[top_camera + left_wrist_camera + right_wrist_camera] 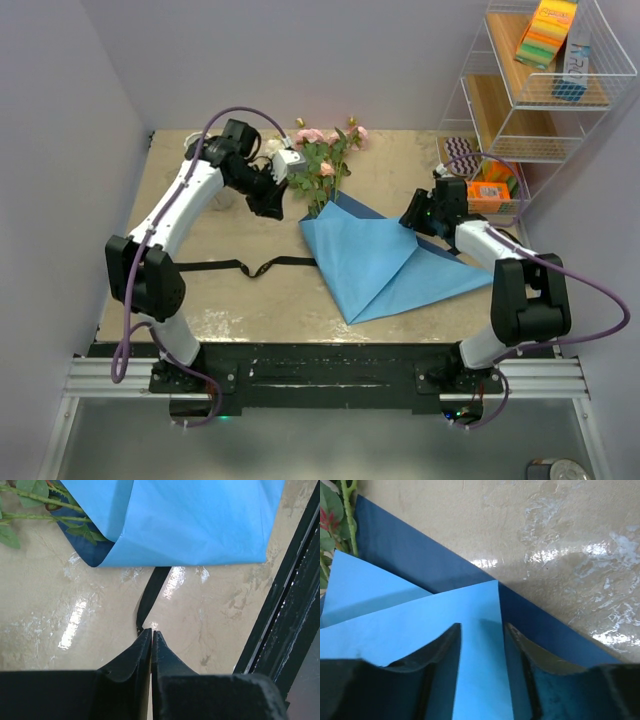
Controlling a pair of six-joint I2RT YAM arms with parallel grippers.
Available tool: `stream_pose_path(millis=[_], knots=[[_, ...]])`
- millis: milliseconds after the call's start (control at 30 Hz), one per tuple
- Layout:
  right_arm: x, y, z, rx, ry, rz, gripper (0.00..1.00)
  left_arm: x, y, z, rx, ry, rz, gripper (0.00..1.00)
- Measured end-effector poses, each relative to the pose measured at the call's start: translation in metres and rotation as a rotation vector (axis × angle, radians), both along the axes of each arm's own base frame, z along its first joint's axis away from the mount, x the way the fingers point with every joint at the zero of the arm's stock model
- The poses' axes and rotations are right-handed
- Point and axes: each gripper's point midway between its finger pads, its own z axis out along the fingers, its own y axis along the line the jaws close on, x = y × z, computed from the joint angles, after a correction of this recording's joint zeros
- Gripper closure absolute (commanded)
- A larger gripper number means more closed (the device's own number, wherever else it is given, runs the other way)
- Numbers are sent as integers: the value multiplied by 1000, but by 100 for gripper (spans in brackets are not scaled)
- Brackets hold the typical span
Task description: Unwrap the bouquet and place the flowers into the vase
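Note:
The bouquet lies undone. Its blue paper [370,265] [190,520] [420,625] is partly folded on the table, and the black ribbon [250,266] [152,587] lies loose to its left. The flowers [325,155], pink and peach roses on green stems [40,500] [347,510], rest with their stems on the paper's far corner. My left gripper [268,203] [151,630] hovers left of the stems, shut and holding nothing. My right gripper [408,218] [482,627] is open at the paper's right side, with a light-blue flap edge between its fingers. The vase is hidden.
A white wire shelf [545,90] with sponges [548,30] stands at the back right. Below it a wire basket holds an orange pack [490,190]. The black rail [295,605] runs along the table's near edge.

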Motion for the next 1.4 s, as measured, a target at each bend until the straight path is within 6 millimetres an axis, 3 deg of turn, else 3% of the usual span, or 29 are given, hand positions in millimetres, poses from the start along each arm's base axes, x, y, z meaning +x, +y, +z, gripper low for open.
stream_pose_path(millis=[33,67,100,133,467,567,633,733,833,900,1033,1167,1300,1367,1400], knots=[[2,1,2,10,-9,1,67,-2,2,4,-4,-9,6,90],[2,2,3,15,-11,5,86,-2,4,7,-6,-15,8,89],[2,4,3,25,-13,11,96,-3,5,9,-8,-20,11,89],[3,5,5,31,-18,16,100,-4,6,10,-8,-23,14,88],[1,16,15,84,-32,48,100,-10,10,12,-9,-25,22,86],[-3,22,36,106,-75,73,100,-13,11,15,-9,-25,38,87],[-10,31,62,112,-124,104,100,-13,13,19,-7,-33,64,87],[-18,62,104,114,-216,187,100,-3,20,27,18,-70,151,85],[-35,111,147,138,-312,312,100,9,32,38,30,-104,278,79],[-55,143,163,156,-346,392,100,18,48,45,22,-109,371,78],[-92,191,167,185,-339,505,100,38,106,68,-1,-146,618,69],[-121,241,162,192,-301,603,100,39,161,101,-30,-220,795,59],[-145,307,166,209,-289,708,100,24,179,129,-48,-299,846,54],[-155,335,167,222,-287,752,100,16,181,138,-51,-324,849,38],[-161,350,166,227,-284,775,100,13,183,141,-50,-334,850,36]])
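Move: The loose upper corner of the blue paper's flap sits right between the right gripper's open fingers, about 2 cm ahead of the hand point. From this hand the flowers lie some 22 cm left and 14 cm farther out, the black ribbon's kink roughly 38 cm left and 11 cm back. From the left gripper, that paper corner is about 32 cm right, 2 cm ahead and 12 cm lower; the vase stands some 15 cm left and 11 cm ahead. Shut the right fingers on the flap's corner, hold there briefly, then lift and sweep it left across the rest of the paper, about 35 cm, rising and drawing back some 16 cm each while the hand turns counter-clockwise. Let the empty left gripper linger, then swing it left and up out of the way, turning counter-clockwise about 50 degrees and opening halfway. ##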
